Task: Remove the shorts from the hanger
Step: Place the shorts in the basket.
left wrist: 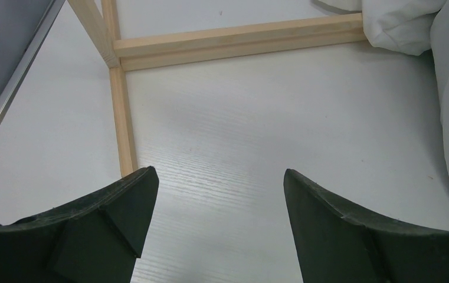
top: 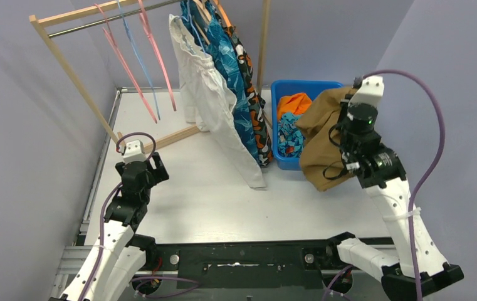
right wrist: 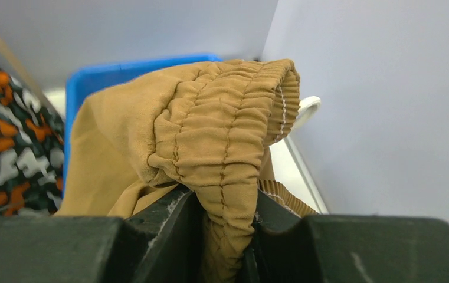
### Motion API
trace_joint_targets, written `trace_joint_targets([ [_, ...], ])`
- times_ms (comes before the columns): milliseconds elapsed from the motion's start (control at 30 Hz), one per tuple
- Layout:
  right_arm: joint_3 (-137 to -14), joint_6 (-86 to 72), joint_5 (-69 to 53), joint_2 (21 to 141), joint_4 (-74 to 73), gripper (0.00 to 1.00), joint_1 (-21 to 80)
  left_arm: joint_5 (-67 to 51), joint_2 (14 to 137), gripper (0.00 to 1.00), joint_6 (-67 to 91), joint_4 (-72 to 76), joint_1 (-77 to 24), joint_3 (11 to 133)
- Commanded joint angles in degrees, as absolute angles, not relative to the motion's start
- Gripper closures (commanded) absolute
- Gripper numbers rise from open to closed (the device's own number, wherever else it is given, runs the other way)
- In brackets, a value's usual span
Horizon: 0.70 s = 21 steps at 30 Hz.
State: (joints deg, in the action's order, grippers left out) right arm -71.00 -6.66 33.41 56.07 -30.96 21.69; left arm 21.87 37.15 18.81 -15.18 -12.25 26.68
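My right gripper (top: 345,111) (right wrist: 225,203) is shut on the elastic waistband of the plain brown shorts (top: 321,135) (right wrist: 222,118). They hang from it above the right side of the blue bin (top: 304,83) (right wrist: 127,71). White shorts (top: 214,100) (left wrist: 446,76), blue patterned shorts (top: 232,69) and camouflage shorts (top: 252,94) (right wrist: 9,147) hang from the rail, their hangers mostly hidden at the top edge. Orange shorts (top: 293,103) and teal shorts (top: 291,138) lie in the bin. My left gripper (top: 141,168) (left wrist: 220,177) is open over bare table.
The wooden rack (top: 79,81) stands at the back left, its base bars (left wrist: 233,41) just ahead of my left gripper. Two pink hangers (top: 123,59) and a blue one (top: 138,50) hang bare on the rail. Grey walls close in left and right.
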Motion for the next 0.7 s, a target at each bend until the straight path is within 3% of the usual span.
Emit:
trace_joint_targets([
  [0, -86.1, -0.7, 23.6, 63.6, -26.3, 1.00, 16.9, 21.3, 37.1, 0.22, 17.8, -11.7, -12.0, 27.8],
  [300, -98.6, 1.3, 13.2, 82.2, -20.1, 1.00, 7.0, 21.1, 36.7, 0.22, 17.5, -11.3, -12.1, 27.5],
  [600, -94.6, -4.6, -5.9, 106.9, -25.9, 1.00, 0.5, 21.6, 36.1, 0.22, 17.2, -11.0, -12.0, 27.3],
  [667, -91.8, -7.1, -5.0, 111.4, -25.5, 1.00, 0.5, 21.7, 36.0, 0.22, 17.1, -10.9, -11.9, 27.2],
])
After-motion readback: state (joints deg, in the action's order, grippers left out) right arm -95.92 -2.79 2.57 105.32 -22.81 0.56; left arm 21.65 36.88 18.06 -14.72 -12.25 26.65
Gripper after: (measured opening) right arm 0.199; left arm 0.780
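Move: The right hand holds the brown shorts high; the blue basket's middle lies about 17 cm ahead, 1 cm to its left and 28 cm below. In the basket, the orange shorts are some 22 cm ahead and 8 cm left of the hand, and the shark shorts about 13 cm ahead and 3 cm left, both some 30 cm down. From the left hand, the basket is about 20 cm ahead, 56 cm right and 9 cm below. The right hand, still gripping the brown shorts, goes forward 22 cm, rising briefly, then plunging over 20 cm basketwards. ##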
